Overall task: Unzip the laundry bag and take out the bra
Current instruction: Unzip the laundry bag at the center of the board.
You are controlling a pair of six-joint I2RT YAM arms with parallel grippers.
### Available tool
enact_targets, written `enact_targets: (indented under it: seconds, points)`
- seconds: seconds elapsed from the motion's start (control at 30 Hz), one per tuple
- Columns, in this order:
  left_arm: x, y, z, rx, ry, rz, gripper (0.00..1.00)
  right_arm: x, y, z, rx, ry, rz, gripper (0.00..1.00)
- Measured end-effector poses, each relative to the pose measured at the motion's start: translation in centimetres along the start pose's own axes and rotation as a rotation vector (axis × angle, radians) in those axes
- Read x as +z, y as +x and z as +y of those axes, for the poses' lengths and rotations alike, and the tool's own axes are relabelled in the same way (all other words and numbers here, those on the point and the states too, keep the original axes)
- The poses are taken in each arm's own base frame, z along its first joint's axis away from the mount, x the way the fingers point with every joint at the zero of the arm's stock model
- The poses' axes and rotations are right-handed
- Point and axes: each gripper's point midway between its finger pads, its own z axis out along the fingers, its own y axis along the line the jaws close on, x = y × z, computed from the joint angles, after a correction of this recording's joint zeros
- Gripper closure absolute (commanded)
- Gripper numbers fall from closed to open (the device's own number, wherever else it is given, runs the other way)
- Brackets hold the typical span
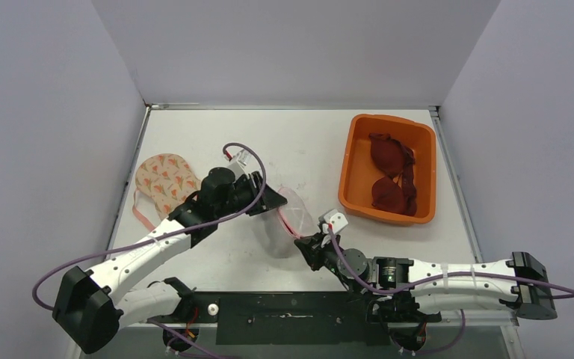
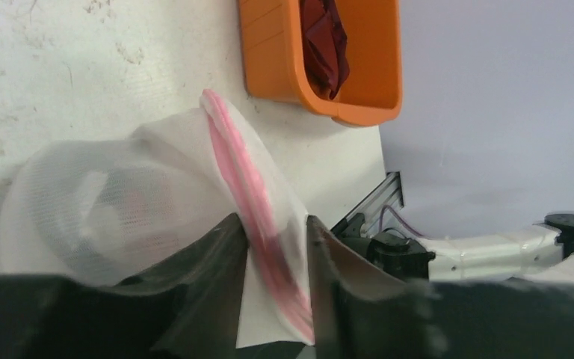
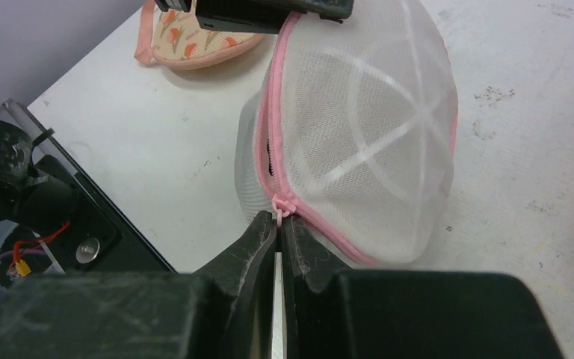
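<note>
The white mesh laundry bag [image 1: 290, 213] with a pink zipper stands on its edge at mid table. My right gripper [image 3: 279, 219] is shut on the pink zipper pull [image 3: 280, 206] at the bag's [image 3: 366, 134] near side. Above the pull a short dark slit gapes along the zipper. My left gripper [image 2: 270, 221] holds its jaws a little apart. The bag's [image 2: 119, 202] pink-seamed edge lies loose between them. A patterned bra [image 1: 166, 182] lies flat on the table left of the bag. Through the mesh I cannot tell what is inside.
An orange bin [image 1: 351, 161] at the right back holds dark red bras [image 1: 390, 172]. The black base plate runs along the near edge under both arms. Grey walls close the table on three sides.
</note>
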Motion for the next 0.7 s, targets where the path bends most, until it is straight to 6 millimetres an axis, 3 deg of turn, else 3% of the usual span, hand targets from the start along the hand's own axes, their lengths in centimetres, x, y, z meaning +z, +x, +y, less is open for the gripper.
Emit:
enact_targets:
  seconds: [0.07,0.23,0.33,0.57,0.7]
  points:
    - [0.4,0.8,1.0,0.000,-0.013,0.023,0.33,0.3,0.7,0.0,-0.013,0.002,0.021,0.95]
    - [0.0,3.5,4.9,-0.037,-0.110,0.077,0.14,0.7,1.5,0.1,-0.019,0.006,0.041,0.95]
    - [-1.4,4.0,6.6,-0.043,-0.180,0.060,0.09,1.0,1.7,0.3,-0.017,0.005,0.043,0.95]
    - [-6.0,2.9,8.6,-0.065,-0.323,-0.067,0.07,1.5,2.8,0.5,-0.032,0.005,0.069,0.95]
    - [-8.3,2.6,8.5,-0.142,-0.334,-0.140,0.06,1.8,3.1,0.6,-0.034,0.005,0.072,0.95]
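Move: The left fingers are still on the laundry bag's raised far rim; the bag's middle lies about 9 cm below them, 3 cm back and 1 cm right. The zipper pull, some 11 cm back, 4 cm right and 3 cm below the left hand, is already pinched in the right fingers, with the bag's middle 8 cm ahead, 3 cm left and 6 cm below the right hand. Left hand opens wide off the bag's rim, dips, swings 10 cm left and back; right lowers the pull. ##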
